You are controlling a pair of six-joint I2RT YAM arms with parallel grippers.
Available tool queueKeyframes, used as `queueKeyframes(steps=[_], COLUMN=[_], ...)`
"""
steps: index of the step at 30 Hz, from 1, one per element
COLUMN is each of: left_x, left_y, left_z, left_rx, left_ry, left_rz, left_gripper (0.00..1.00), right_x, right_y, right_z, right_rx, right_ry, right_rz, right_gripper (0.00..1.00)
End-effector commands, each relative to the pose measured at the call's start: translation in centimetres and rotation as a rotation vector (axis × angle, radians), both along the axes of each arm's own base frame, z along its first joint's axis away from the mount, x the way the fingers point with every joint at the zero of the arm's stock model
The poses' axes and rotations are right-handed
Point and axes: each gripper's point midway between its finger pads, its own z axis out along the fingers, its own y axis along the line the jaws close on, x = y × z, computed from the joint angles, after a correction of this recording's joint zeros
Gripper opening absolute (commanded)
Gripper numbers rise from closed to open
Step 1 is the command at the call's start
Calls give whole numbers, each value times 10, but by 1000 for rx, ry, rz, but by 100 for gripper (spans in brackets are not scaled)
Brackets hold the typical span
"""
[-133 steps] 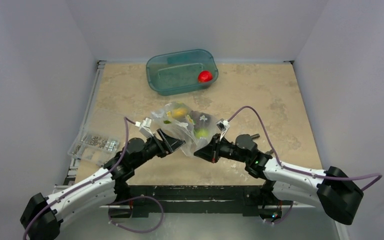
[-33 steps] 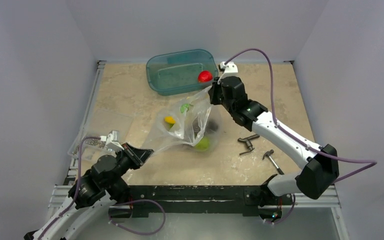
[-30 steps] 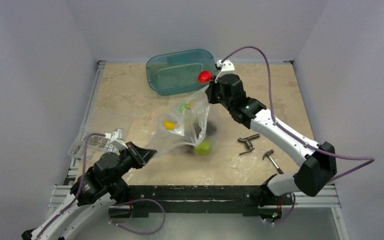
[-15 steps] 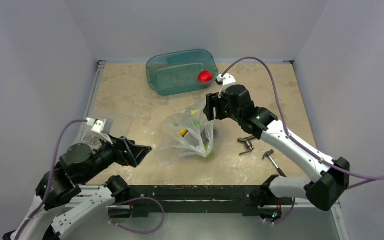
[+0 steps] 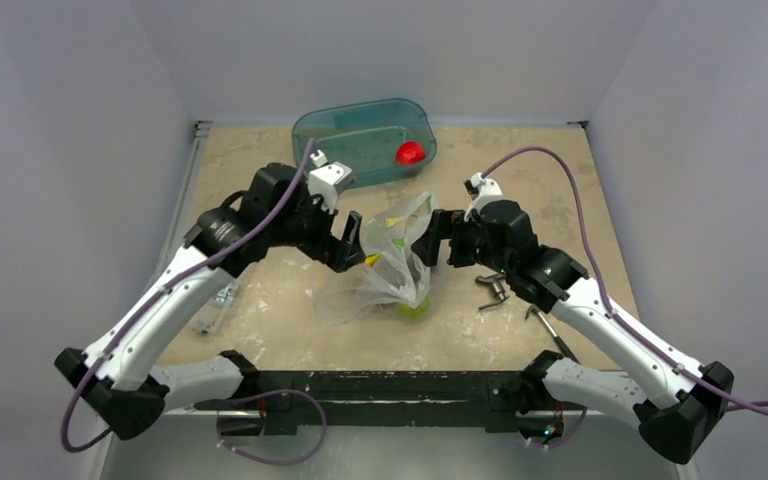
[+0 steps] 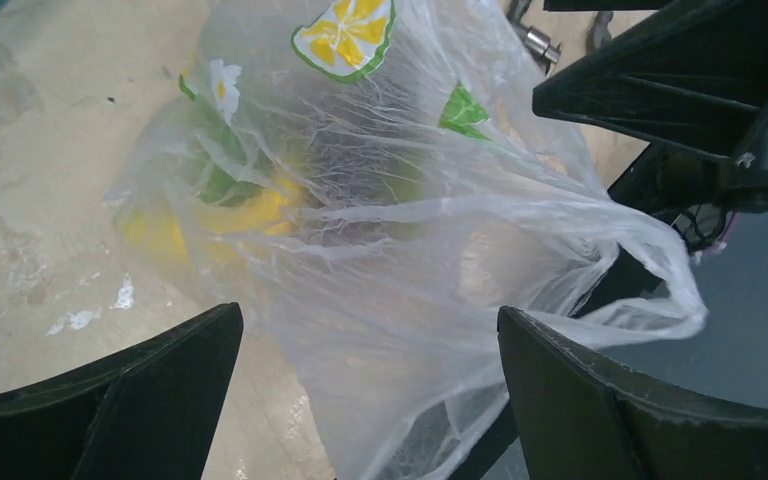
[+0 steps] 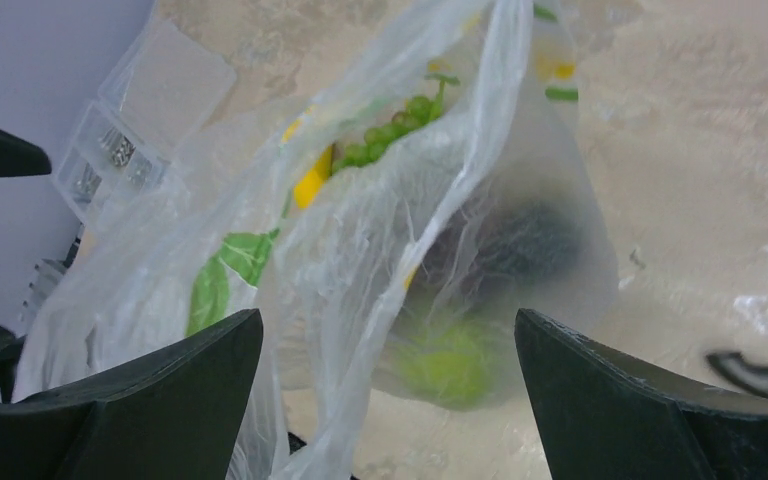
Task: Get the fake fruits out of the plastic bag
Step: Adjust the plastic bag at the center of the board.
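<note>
The plastic bag (image 5: 385, 270) sits slumped on the table's middle, its top standing up between my two grippers. Through it show a yellow banana (image 6: 230, 215), a green grape bunch (image 7: 390, 135), a dark purple grape bunch (image 7: 530, 240) and a round green fruit (image 7: 450, 360), which also shows at the bag's near side (image 5: 413, 308). My left gripper (image 5: 352, 243) is open at the bag's left side, with bag film between its jaws (image 6: 368, 330). My right gripper (image 5: 433, 245) is open at the bag's right side, and its jaws (image 7: 388, 320) also straddle bag folds.
A teal tub (image 5: 360, 125) with a red round fruit (image 5: 410, 152) stands at the back. A flat clear box of metal parts (image 5: 215, 300) lies at the left under my left arm. Loose metal tools (image 5: 495, 285) lie to the right of the bag.
My right gripper has let go of the bag's top and come down beside it. My left arm has swung from the near left up to the bag's left side. The bag has sagged.
</note>
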Motion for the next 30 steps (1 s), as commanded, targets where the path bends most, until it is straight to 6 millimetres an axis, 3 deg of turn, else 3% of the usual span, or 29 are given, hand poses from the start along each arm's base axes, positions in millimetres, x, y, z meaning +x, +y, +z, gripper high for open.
queueKeyframes(steps=[1,4,7,10,13,16,20,25,30], left_x=[-1,9,24,26,32,31,36,29,24], left_y=[-26,-35,-37,-37,-31,-30,-23,-21,-23], left_z=[1,-24,-50,-60,-73,-74,-75,-60,-59], left_rx=[-40,1,52,70,84,65,92,23,10], left_ry=[37,82,96,116,106,122,108,3,11], left_rz=[-237,-275,-256,-273,-243,-251,-210,-208,-233], left_gripper=[100,99,85,70,61,44,11,6,8], right_x=[-8,-11,-9,-9,-8,-8,-3,-2,11], right_y=[14,25,25,24,22,27,36,58,57], right_z=[-1,3,1,1,0,-10,-30,-41,-25], right_rx=[191,263,279,287,274,261,237,271,331], right_ry=[100,113,125,118,100,117,177,268,241], right_rz=[-44,-9,-33,-37,-37,-17,-11,-26,-163], right_gripper=[99,99,99,99,99,99,99,99,99])
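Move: The left hand, open and empty, has the near-left rim of the plastic bag about 3 cm ahead, 3 cm to its right and 9 cm below; the banana lies some 6 cm ahead, about 1 cm right and 23 cm down, and the green fruit 3 cm back, 13 cm right and as low. For the open right hand, the bag's right-hand fold is level ahead, about 5 cm left and 7 cm below, with the green fruit some 6 cm back, 1 cm left and 20 cm down. The left hand sinks about 9 cm, easing slightly forward and right onto the loose rim as it tips down and turns a little clockwise; its fingers close and pinch the film, then draw back slightly and lift about a centimetre. The right hand, jaws wide open throughout, dips, hovers, then goes left and down around the bag's fold, ending some 7 cm lower and 5 cm farther left and tipping down nearly 20 degrees. ##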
